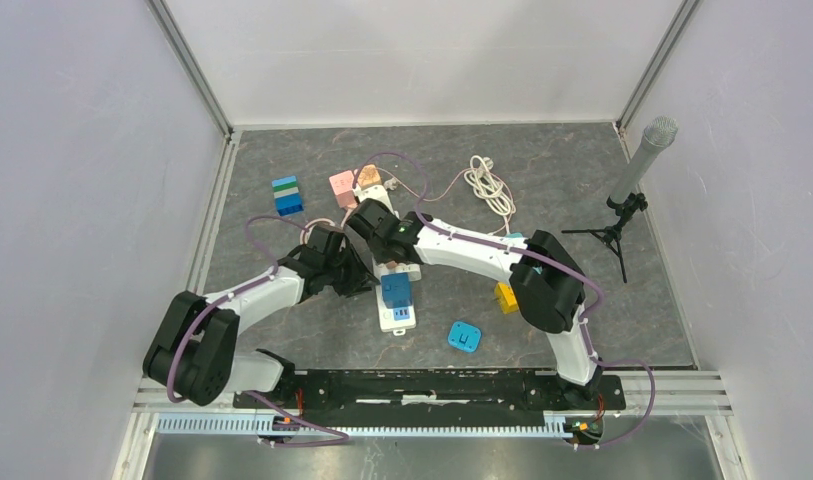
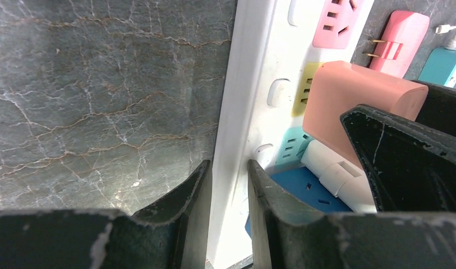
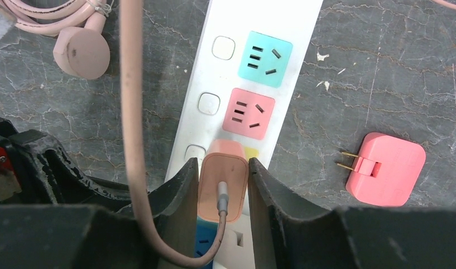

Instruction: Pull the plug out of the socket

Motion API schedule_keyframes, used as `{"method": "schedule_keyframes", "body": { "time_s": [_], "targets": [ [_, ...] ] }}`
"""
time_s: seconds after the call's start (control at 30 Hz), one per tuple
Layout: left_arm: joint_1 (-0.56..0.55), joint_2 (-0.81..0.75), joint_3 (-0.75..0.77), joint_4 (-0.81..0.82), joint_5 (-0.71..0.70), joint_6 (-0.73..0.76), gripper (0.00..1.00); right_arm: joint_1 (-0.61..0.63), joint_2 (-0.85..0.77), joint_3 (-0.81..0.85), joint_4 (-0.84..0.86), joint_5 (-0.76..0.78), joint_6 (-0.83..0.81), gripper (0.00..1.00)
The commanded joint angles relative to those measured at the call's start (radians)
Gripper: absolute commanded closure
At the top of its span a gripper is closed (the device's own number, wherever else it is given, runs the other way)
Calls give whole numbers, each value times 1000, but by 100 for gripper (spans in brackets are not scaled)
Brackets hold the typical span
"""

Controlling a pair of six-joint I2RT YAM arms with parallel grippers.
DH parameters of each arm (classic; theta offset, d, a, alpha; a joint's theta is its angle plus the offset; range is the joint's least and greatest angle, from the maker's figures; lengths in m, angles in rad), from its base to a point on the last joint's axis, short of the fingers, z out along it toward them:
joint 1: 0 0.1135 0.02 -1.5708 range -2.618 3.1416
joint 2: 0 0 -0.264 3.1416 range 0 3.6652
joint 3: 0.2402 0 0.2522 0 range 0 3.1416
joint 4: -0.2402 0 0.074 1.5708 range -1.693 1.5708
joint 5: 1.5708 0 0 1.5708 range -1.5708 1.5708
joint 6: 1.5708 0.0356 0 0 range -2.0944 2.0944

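The socket is a white strip (image 1: 397,312) (image 3: 236,14) with coloured outlets, lying mid-table. A salmon-pink plug (image 3: 222,179) (image 2: 354,98) with a pink cable (image 3: 130,84) sits in its yellow outlet. My right gripper (image 3: 222,162) (image 1: 387,243) is shut on the plug, one finger pressed against each side. My left gripper (image 2: 228,165) (image 1: 354,275) is clamped over the strip's long left edge, just beside the plug. In the top view the plug is hidden under the right gripper.
A loose pink adapter (image 3: 388,168) with bare prongs lies right of the strip. A blue adapter (image 1: 465,336), yellow block (image 1: 506,297), stacked coloured blocks (image 1: 287,196), coiled white cable (image 1: 490,185) and a microphone stand (image 1: 632,180) surround it.
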Motion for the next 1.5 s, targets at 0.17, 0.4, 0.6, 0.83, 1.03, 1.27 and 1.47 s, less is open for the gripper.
{"method": "schedule_keyframes", "body": {
  "time_s": [0.17,0.4,0.6,0.83,1.03,1.27,1.47],
  "targets": [
    [2,33,-20,-111,-102,30,64,-9,-149,46,130,19,-17,100],
    [1,-29,59,-117,-56,51,58,-67,-294,-44,185,48,-57,100],
    [3,-79,176,-133,-8,88,41,-194,-393,-208,283,-87,-105,100],
    [5,-150,321,-330,-251,99,23,-341,-379,-302,347,-373,-159,100],
    [8,-242,306,-409,-372,90,14,-445,-263,-300,385,-556,-163,97],
    [9,-300,263,-433,-375,64,10,-522,-96,-219,398,-732,-174,86],
    [9,-313,259,-435,-360,63,10,-560,10,-109,301,-741,-200,80]
  ]
}}
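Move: The salmon plug sits in the white strip's yellow socket, already pinched by the right hand; its destination, bare table, lies about 12 cm ahead, 11 cm right and 6 cm below that hand. The pink plug lies some 4 cm ahead, 15 cm right, 5 cm lower; the blue cube is 8 cm back, straight behind at similar height. From the left hand, at the strip's left edge, the salmon plug is roughly 5 cm ahead, 5 cm right, 4 cm up. The salmon plug, kept in the right fingers, is pulled up out of the yellow socket by a quick lift of about 15 cm, then carried right and forward past the pink plug and down close to the table, the wrist tilting some 25 degrees. The left hand holds at the strip's edge as the pull begins, then comes free, rising, swinging left and opening wide. ##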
